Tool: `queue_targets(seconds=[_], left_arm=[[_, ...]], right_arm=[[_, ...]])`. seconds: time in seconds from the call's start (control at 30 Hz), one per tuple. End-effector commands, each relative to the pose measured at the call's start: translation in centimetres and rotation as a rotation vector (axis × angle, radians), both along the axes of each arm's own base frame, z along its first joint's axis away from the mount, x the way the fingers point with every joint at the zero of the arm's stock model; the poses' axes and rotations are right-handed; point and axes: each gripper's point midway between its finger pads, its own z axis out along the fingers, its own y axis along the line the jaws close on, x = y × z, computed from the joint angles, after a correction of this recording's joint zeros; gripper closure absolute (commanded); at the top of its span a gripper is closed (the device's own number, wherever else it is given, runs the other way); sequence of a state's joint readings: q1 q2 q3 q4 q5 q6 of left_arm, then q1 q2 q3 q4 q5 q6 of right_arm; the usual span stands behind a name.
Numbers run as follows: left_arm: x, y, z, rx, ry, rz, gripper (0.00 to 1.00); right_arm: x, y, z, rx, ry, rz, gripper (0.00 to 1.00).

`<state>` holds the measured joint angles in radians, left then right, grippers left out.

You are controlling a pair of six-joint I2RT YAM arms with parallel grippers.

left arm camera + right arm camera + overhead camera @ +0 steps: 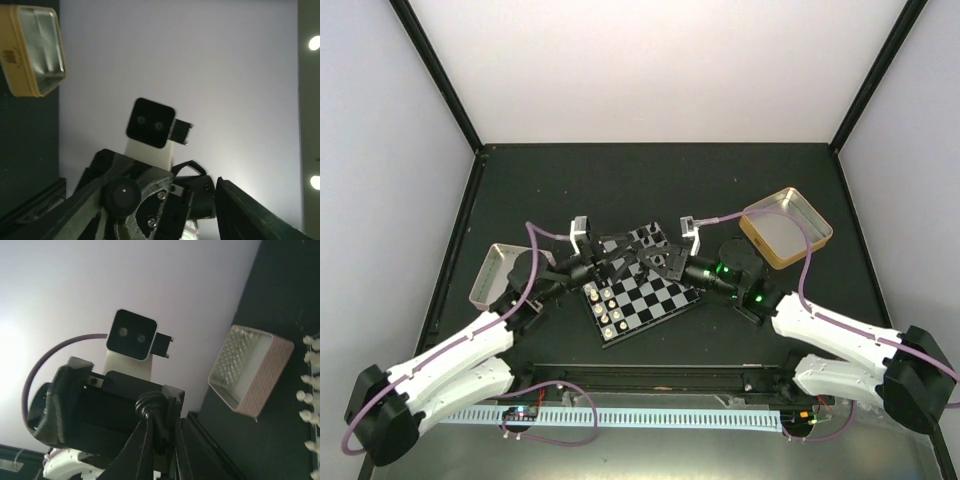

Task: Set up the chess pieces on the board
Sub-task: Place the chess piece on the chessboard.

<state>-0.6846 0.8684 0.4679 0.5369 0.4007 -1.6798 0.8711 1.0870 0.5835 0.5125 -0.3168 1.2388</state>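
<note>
The board (655, 298) lies at the table's middle, with a row of cream-white chess pieces (609, 311) along its near-left edge. Those white chess pieces (309, 385) also show at the right edge of the right wrist view. Both grippers meet tip to tip above the board's far half and hide it. My right gripper (160, 416) is shut on a black chess piece (161, 405), whose rounded head stands out above the fingers. My left gripper (170, 220) faces it with its fingers (250, 217) spread apart and nothing between them. From above, the left gripper (623, 265) and the right gripper (662, 262) nearly touch.
A gold tin (786, 227) stands open at the back right, and also shows as the gold tin (34, 50) in the left wrist view. A silver-pink tray (498, 272) sits left of the board, seen as the tray (250, 372) from the right wrist. A white cable duct (620, 415) runs along the near edge.
</note>
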Motion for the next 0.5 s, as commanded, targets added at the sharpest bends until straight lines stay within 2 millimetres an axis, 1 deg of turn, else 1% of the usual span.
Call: queue_targets(seconds=[0.0, 0.1, 0.13, 0.17, 0.2, 0.23, 0.33, 0.47], left_arm=[[1.0, 2.8, -4.2, 0.235, 0.008, 0.170, 0.33], [1.6, 6.1, -6.2, 0.415, -0.067, 0.328, 0.22], [1.5, 7.4, -6.9, 0.485, -0.081, 0.369, 0.21], [1.6, 8.4, -6.8, 0.535, -0.123, 0.411, 0.20], [1.5, 9.4, -7.4, 0.629, -0.166, 0.436, 0.19], [1.4, 10.5, -7.6, 0.697, -0.194, 0.466, 0.18], [1.0, 12.7, -7.7, 0.893, -0.294, 0.502, 0.15], [0.3, 14.4, -7.2, 1.089, -0.411, 0.487, 0.14]], right_arm=[[1.1, -1.8, -2.2, -0.260, -0.053, -0.044, 0.99], [1.1, -3.5, -6.4, -0.521, -0.027, -0.013, 0.99], [1.1, -4.3, -7.9, -0.600, -0.011, -0.002, 0.99], [0.9, -5.0, -9.0, -0.670, -0.011, 0.014, 0.99], [0.8, -5.8, -10.3, -0.748, -0.005, 0.029, 0.99], [0.6, -6.7, -11.4, -0.828, 0.003, 0.039, 0.99], [0.4, -9.1, -13.6, -1.034, 0.010, 0.064, 0.99], [-0.5, -11.3, -15.3, -1.204, 0.046, 0.126, 0.99]])
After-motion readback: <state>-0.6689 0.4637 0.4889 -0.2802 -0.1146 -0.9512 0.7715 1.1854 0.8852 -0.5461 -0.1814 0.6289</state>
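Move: My right hand already holds the black chess piece. The chessboard's black side, where it is headed, has its middle about 13 cm ahead, 7 cm to the right and 22 cm below this hand. The loose black pieces stand roughly 10 cm ahead and 1 cm to the left; the white pieces' rows centre 4 cm ahead and 12 cm left. From my left hand, the black side lies about 14 cm ahead, 10 cm right and 22 cm below. Keeping the black chess piece pinched, I sink my right hand some 12 cm towards the board and swing it about 7 cm right, towards the black side, rolling the wrist about 50 degrees so the fingers tip from level to steeply down. My already part-open left hand spreads wider and withdraws from the piece, left and down, over the white side, rolling as well. ##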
